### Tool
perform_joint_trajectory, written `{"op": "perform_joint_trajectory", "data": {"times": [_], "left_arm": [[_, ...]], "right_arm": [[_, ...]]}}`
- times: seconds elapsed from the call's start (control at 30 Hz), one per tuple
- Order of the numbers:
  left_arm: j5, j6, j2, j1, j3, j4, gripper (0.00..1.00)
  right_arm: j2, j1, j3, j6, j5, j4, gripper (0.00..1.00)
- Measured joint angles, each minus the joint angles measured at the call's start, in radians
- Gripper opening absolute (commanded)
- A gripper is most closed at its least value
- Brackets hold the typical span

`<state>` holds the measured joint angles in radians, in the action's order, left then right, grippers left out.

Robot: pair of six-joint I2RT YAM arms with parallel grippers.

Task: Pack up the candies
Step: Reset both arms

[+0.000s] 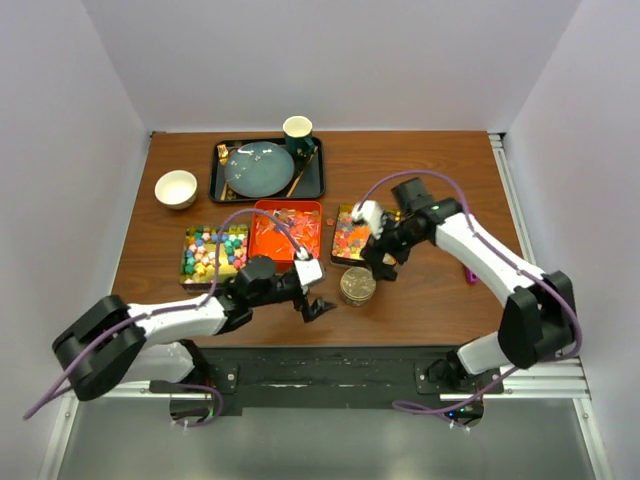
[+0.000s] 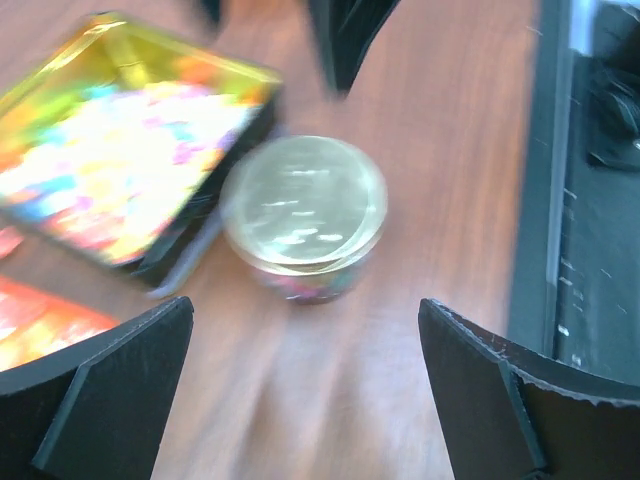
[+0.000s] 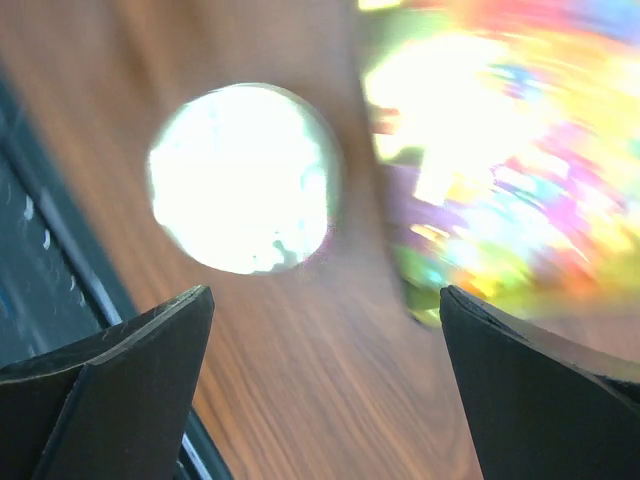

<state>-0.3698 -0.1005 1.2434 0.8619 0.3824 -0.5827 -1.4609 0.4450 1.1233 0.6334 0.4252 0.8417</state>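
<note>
The candies lie in three containers: multicoloured cubes in a gold tray (image 1: 213, 252), wrapped pieces in an orange tray (image 1: 287, 230), and small bright sweets in a second gold tray (image 1: 350, 235) (image 2: 120, 170) (image 3: 520, 150). A small round jar capped with a gold lid (image 1: 357, 285) (image 2: 305, 215) (image 3: 245, 180) stands in front of that second tray, with coloured sweets showing through its wall. My left gripper (image 1: 318, 305) (image 2: 305, 400) hangs open just left of the jar, nothing between its fingers. My right gripper (image 1: 383, 262) (image 3: 325, 390) is open and empty too, just right of the jar and above the table.
A purple scoop (image 1: 468, 273) lies on the table to the right. At the back stand a black tray (image 1: 318, 180) with a blue plate (image 1: 258, 168), a green cup (image 1: 298, 133) and a white bowl (image 1: 176, 188). The near table edge runs close in front of both grippers.
</note>
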Motion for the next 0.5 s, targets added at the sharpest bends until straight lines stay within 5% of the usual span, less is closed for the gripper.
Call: {"op": "perform_joint_trajectory", "data": {"times": [0.27, 0.5], "left_arm": [[0.080, -0.013, -0.089, -0.259, 0.178, 0.302, 1.00], [0.137, -0.075, -0.093, -0.436, 0.311, 0.436, 1.00]], "right_arm": [[0.150, -0.275, 0.001, -0.304, -0.217, -0.121, 0.99], [0.298, -0.296, -0.110, -0.451, -0.495, -0.202, 0.99]]}}
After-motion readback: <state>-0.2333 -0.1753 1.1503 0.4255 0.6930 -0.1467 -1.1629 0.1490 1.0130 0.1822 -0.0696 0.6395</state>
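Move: The closed candy jar stands between the open hands, its middle about 9 cm lower than either: some 3 cm ahead and 9 cm right of the left hand, and 3 cm back and 5 cm left of the right one. From the left hand, the orange tray lies about 18 cm ahead and 12 cm left. From the right hand, the yellow candy box is 13 cm ahead and 3 cm left, the purple scoop 12 cm ahead and 27 cm right. Parting from each other and rising, both empty hands keep leaving the jar with fingers wide open. The left swings forward and left towards the orange tray, rising as it turns counter-clockwise about 30 degrees; the right sweeps some 15 cm right towards the scoop side, also forward and up, turning clockwise with its fingers tilting forward, then eases slightly back near the end. ##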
